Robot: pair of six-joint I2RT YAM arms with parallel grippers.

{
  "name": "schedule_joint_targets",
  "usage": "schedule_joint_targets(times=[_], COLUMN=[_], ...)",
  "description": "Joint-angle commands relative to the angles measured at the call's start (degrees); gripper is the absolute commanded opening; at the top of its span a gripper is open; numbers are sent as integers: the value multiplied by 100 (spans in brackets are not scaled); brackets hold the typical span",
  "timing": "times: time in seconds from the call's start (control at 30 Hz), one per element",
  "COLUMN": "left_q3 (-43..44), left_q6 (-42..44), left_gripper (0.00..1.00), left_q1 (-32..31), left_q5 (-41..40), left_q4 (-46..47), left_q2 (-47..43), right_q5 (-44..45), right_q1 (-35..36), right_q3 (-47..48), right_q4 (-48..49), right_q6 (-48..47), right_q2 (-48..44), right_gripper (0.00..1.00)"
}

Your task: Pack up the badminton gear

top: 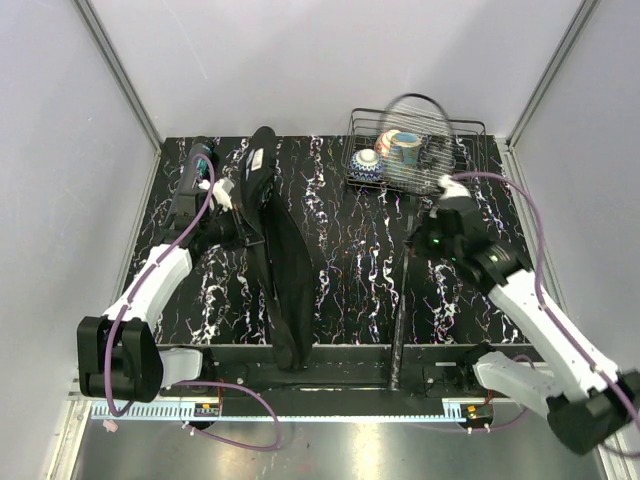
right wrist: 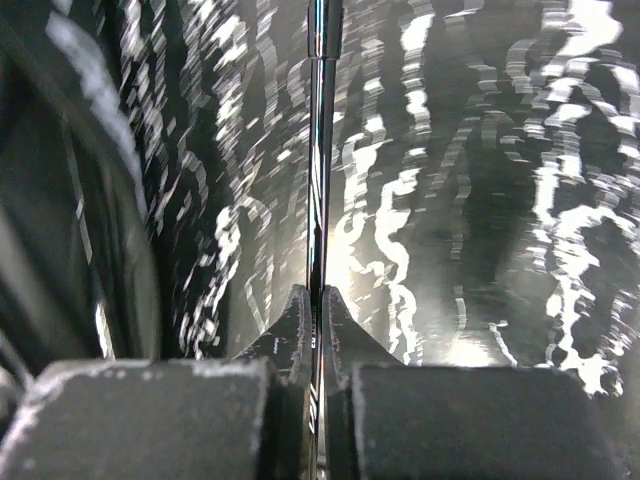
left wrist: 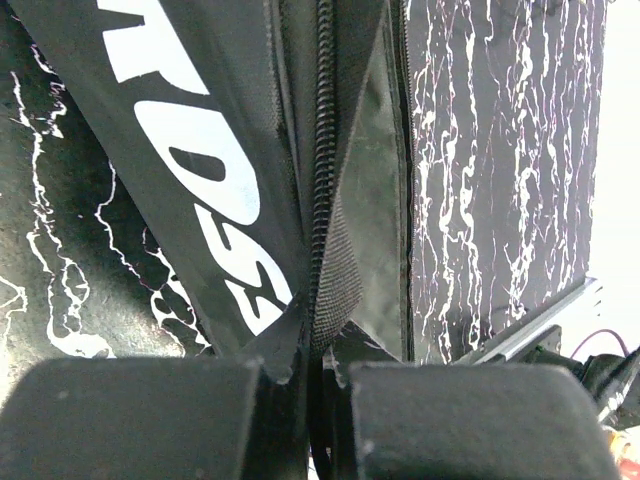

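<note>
The long black bag [top: 280, 270] lies lengthwise left of centre, and its white letters [left wrist: 200, 180] fill the left wrist view. My left gripper [top: 240, 205] is shut on the bag's zipper edge [left wrist: 322, 200] near its middle; its jaws [left wrist: 320, 345] pinch the fabric. My right gripper [top: 422, 240] is shut on the racket's thin shaft [right wrist: 320, 150], which runs straight out between the closed jaws [right wrist: 318, 300]. The racket's oval head [top: 418, 122] is blurred above the wire basket, and its handle end [top: 396, 370] points to the near edge. A dark tube-like thing with teal marks [top: 198, 165] lies back left.
A wire basket [top: 470, 150] with painted ceramic cups [top: 400, 145] stands at the back right, just beyond the right gripper. Grey walls close in the black marbled table [top: 350, 260] on three sides. A metal rail [top: 330, 350] runs along the near edge.
</note>
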Motion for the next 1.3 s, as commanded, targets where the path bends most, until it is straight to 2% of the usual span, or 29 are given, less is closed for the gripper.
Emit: schedule_joint_targets(times=[0.0,0.03,0.13,0.27,0.57,1.03,1.27], left_q3=[82,90,126,108,240,196,161], left_q6=[-164,-173,-190,-199,-349,-428,-410], left_gripper=[0,0,0,0,0,0,0], left_q1=[44,53,62,123,185,185,185], left_q5=[-328,-301,-249,-371,-266,33,-73], left_q4=[355,346,302,267,153,294,381], left_q2=[-282,-230,-133,-150,105,140,-62], right_q5=[-465,-143,79,273,1415,2725,2577], right_q1=[1391,1596,2151,2617,3565,4305,4516], right_q3=[1302,1513,2085,2244,2630,3861,3572], right_q4=[-440,-755,-1266,-1443,-2076,-2946,-2815], right_q6=[-1048,-1066,-1023,-978,-1339,-1330,-1216], right_q2=[1095,1550,2185,2468,3285,4841,4807], right_gripper=[0,0,0,0,0,0,0])
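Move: My right hand already holds the racket by its shaft, head pointing forward. The middle of the open bag lies about 30 cm to its left, 4 cm ahead and 17 cm below. From the same hand, the patterned mug in the wire rack is some 32 cm straight ahead and the blue bowl about 29 cm ahead, 9 cm left, both roughly 16 cm lower. From my left hand, gripping the bag's zip edge, the bag's middle is about 5 cm right, level fore and aft, 11 cm down. I sweep the racket fast to the left towards the open bag with my right hand, then draw it back and down: about 16 cm left in all, 7 cm lower, 6 cm back. Meanwhile the wrist turns some 35 degrees counter-clockwise and rolls its left side down about 50, swinging the racket's head round to the bag's mouth. My left hand keeps pinching the zip edge, easing it a centimetre or so left and down. ##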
